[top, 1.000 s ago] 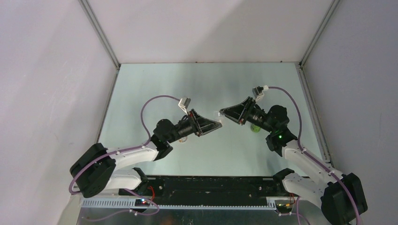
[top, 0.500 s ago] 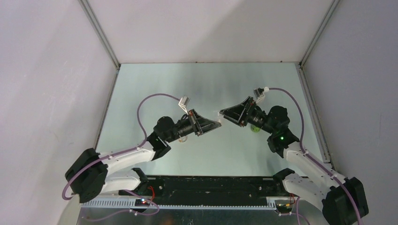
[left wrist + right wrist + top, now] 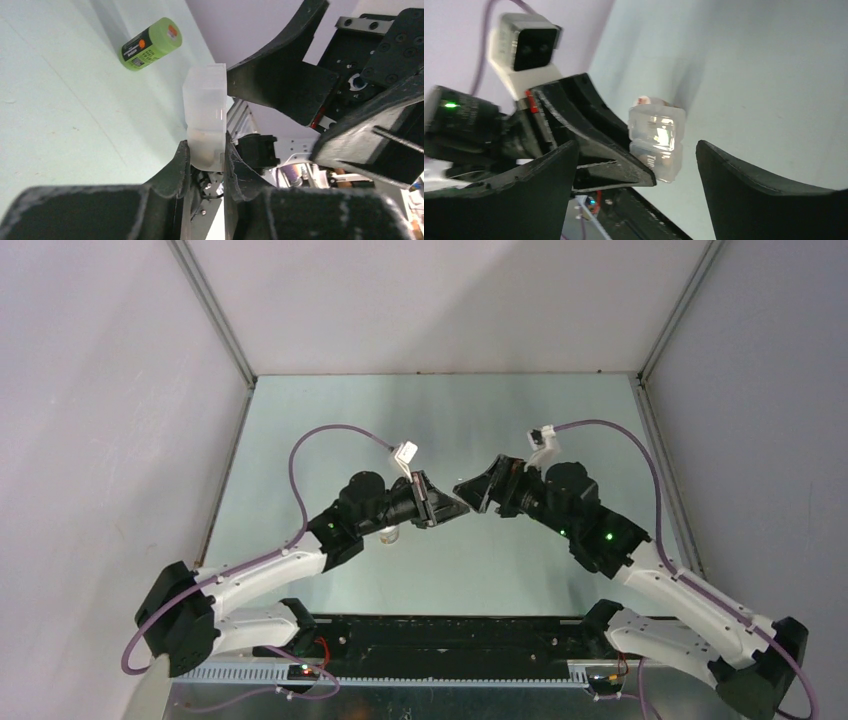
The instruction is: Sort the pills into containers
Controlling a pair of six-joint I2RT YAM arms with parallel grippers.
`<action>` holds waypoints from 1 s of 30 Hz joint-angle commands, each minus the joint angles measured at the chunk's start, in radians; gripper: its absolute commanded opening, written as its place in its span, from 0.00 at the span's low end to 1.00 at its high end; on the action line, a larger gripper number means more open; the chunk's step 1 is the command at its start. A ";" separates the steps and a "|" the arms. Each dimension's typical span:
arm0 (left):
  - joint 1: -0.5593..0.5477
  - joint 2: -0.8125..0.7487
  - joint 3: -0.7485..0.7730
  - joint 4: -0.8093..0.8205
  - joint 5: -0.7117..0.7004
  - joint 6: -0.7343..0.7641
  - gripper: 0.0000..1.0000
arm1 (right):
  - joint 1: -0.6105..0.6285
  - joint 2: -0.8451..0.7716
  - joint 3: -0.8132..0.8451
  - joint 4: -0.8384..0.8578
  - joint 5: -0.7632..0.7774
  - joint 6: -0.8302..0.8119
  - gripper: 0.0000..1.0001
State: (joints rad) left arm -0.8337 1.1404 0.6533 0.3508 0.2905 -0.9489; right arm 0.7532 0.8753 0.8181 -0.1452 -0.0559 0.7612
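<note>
In the left wrist view my left gripper [image 3: 206, 155] is shut on the lower end of the container [image 3: 205, 112], a small translucent whitish pill box held above the table. My right gripper [image 3: 636, 145] is open, with one finger on each side of the box [image 3: 657, 142] and neither touching it. The left gripper's black fingers [image 3: 611, 150] hold the box from the left in the right wrist view. From above, the two grippers [image 3: 458, 508] [image 3: 468, 488] meet tip to tip mid-table. No loose pills show.
A green bottle [image 3: 151, 43] stands upright on the pale green table [image 3: 60, 110], beyond the box. A small pale object [image 3: 390, 535] sits under the left arm. Walls enclose the table on three sides.
The left gripper has shut on the pill box, and the right gripper has let go and opened wide. Both arms have turned, the right one now covering the green bottle from above.
</note>
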 commanded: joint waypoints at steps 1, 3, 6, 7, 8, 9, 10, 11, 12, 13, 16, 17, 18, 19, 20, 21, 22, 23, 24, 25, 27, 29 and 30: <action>-0.004 -0.013 0.061 -0.111 -0.012 0.117 0.00 | 0.074 0.064 0.089 -0.151 0.248 -0.116 0.90; -0.004 -0.012 0.069 -0.128 -0.012 0.131 0.00 | 0.100 0.096 0.114 -0.167 0.289 -0.139 0.87; -0.006 -0.009 0.073 -0.137 -0.004 0.142 0.00 | 0.142 0.141 0.136 -0.159 0.361 -0.163 0.79; -0.006 -0.010 0.072 -0.135 0.001 0.145 0.00 | 0.148 0.148 0.138 -0.152 0.388 -0.172 0.75; -0.006 -0.008 0.072 -0.133 0.003 0.146 0.00 | 0.155 0.163 0.139 -0.136 0.402 -0.178 0.72; -0.006 -0.008 0.072 -0.134 0.004 0.148 0.00 | 0.160 0.168 0.139 -0.129 0.405 -0.183 0.69; -0.005 -0.008 0.071 -0.134 0.004 0.149 0.00 | 0.161 0.178 0.140 -0.121 0.406 -0.184 0.67; -0.005 -0.009 0.070 -0.134 0.006 0.151 0.00 | 0.163 0.181 0.140 -0.119 0.405 -0.183 0.67; -0.007 -0.008 0.069 -0.136 0.006 0.152 0.00 | 0.164 0.188 0.142 -0.116 0.401 -0.182 0.66; -0.005 -0.009 0.069 -0.136 0.006 0.153 0.00 | 0.166 0.191 0.143 -0.116 0.398 -0.178 0.66; -0.006 -0.007 0.068 -0.136 0.004 0.157 0.00 | 0.167 0.196 0.144 -0.121 0.379 -0.168 0.66; -0.005 -0.007 0.069 -0.133 0.003 0.158 0.00 | 0.167 0.199 0.144 -0.124 0.373 -0.167 0.65; -0.005 -0.008 0.069 -0.131 0.003 0.158 0.00 | 0.167 0.198 0.143 -0.125 0.360 -0.163 0.63; -0.005 -0.008 0.068 -0.127 0.005 0.158 0.00 | 0.166 0.198 0.142 -0.128 0.346 -0.157 0.61; -0.005 -0.009 0.070 -0.125 0.006 0.158 0.00 | 0.165 0.197 0.142 -0.129 0.338 -0.151 0.56; -0.005 -0.012 0.071 -0.123 0.006 0.158 0.00 | 0.161 0.193 0.141 -0.128 0.316 -0.147 0.53; -0.004 -0.013 0.071 -0.120 0.007 0.157 0.00 | 0.151 0.190 0.140 -0.126 0.301 -0.138 0.48; -0.004 -0.017 0.069 -0.117 0.006 0.157 0.00 | 0.144 0.179 0.134 -0.120 0.269 -0.132 0.45; -0.004 -0.018 0.069 -0.116 0.002 0.155 0.00 | 0.126 0.173 0.129 -0.116 0.247 -0.122 0.41; -0.004 -0.022 0.067 -0.116 -0.001 0.154 0.00 | 0.117 0.157 0.119 -0.101 0.205 -0.117 0.40; -0.005 -0.026 0.059 -0.108 -0.002 0.146 0.00 | 0.089 0.128 0.098 -0.075 0.142 -0.109 0.36; -0.003 -0.031 0.046 -0.086 0.004 0.131 0.00 | 0.057 0.094 0.073 -0.044 0.063 -0.108 0.34; -0.002 -0.032 0.042 -0.059 0.017 0.117 0.00 | 0.031 0.083 0.064 -0.031 0.032 -0.109 0.34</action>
State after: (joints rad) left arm -0.8356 1.1404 0.6785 0.2119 0.2924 -0.8207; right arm 0.8463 1.0359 0.9077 -0.2581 0.1139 0.6388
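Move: The small clear pill box is already pinched in my left fingers, its middle about 3 cm ahead and 2 cm right of that hand, 1 cm up. From my open right hand the box lies about 1 cm ahead, 2 cm to the left and 3 cm lower. On the table, some 24 cm below my right hand, the green bottle stands about 5 cm ahead and 16 cm right, and the white bottle level with it and roughly 19 cm left. I sink my wide-open right hand about 5 cm, edging forward and rolling some 20 degrees so its left side dips, until its fingers straddle the clear pill box; then I close them to pinch the box by its sides. My left hand keeps its hold and lowers the box nearly 3 cm with a slight roll; at the end both hands ease up a little. ##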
